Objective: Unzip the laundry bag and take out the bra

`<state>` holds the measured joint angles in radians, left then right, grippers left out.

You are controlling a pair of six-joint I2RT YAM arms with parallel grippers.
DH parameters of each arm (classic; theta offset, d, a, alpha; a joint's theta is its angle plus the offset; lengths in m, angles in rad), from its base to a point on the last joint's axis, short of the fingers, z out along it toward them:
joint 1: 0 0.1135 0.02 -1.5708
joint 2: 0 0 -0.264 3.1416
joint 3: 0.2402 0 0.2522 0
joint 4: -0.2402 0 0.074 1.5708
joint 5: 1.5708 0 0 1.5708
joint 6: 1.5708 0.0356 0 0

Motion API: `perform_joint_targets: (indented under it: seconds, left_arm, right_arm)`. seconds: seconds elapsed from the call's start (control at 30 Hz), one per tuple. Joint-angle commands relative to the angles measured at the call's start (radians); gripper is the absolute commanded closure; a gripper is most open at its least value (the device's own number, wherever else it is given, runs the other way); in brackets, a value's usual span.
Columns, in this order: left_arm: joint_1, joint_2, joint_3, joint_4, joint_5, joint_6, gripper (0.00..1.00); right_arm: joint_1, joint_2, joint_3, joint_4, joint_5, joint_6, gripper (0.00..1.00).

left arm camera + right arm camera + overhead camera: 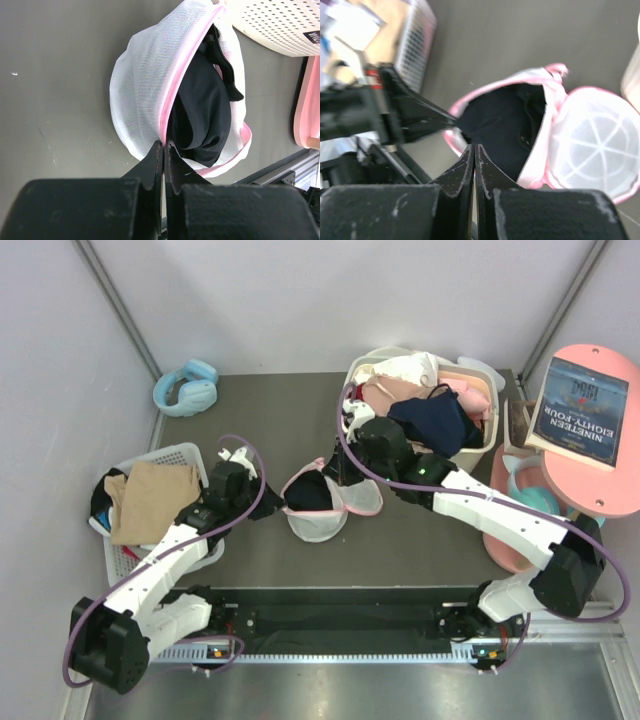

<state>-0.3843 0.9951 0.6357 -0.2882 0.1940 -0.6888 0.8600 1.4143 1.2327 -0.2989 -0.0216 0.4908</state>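
Note:
The laundry bag [322,510] lies unzipped mid-table, its white mesh halves spread apart along the pink trim. The black bra [308,492] fills the open pouch. My left gripper [272,502] is shut on the pink zipper trim at the bag's left rim; in the left wrist view its jaws [164,143] pinch the trim, with the mesh [142,90] to the left and the bra [200,115] to the right. My right gripper [338,480] reaches in from the right. Its jaws [474,146] are shut in the air above the bag [600,145].
A cream basket [480,448] of clothes with a navy garment [435,420] stands at the back right. A white basket [185,455] with tan cloth sits at the left. Blue headphones [187,388] lie at the back left. A pink round stand [600,485] with a book is at the right.

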Motion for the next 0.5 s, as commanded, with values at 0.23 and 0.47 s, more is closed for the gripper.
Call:
perform_joint_targets:
  seconds: [0.23,0.47]
  left_arm:
    - [-0.002,-0.018,0.002,0.020,0.015,0.002,1.00]
    - [-0.002,-0.053,-0.011,0.018,0.013,-0.009,1.00]
  right_arm:
    - [-0.004,0.037,0.082,0.029,-0.037,-0.015,0.72]
    - [0.005,0.216,0.126,0.001,0.000,-0.006,0.36]
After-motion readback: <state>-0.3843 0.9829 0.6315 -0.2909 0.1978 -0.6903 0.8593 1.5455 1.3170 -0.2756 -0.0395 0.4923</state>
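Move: The black bra sits in the open laundry bag about 5 cm ahead of the right hand, 6 cm to its left and some 14 cm below. The bag's flipped-back lid is about 6 cm ahead and 6 cm to the right of that hand, 17 cm down; the rim corner pinched by the left fingers is level with it, 12 cm left and 11 cm down. From the left hand, the bra is about 5 cm ahead, 7 cm right and 4 cm lower. Still empty and shut at first, the right hand rises another 5 cm or so above the bag, then turns over and drops some 6.5 cm towards the bra while swinging about 2.5 cm left and 2 cm forward, its fingers spreading to a little over half open above the bag's mouth. The left hand stays put, keeping its pinch on the pink rim at the bag's left corner so that the bag stays held while the right hand comes in, not yet touching the bra. ##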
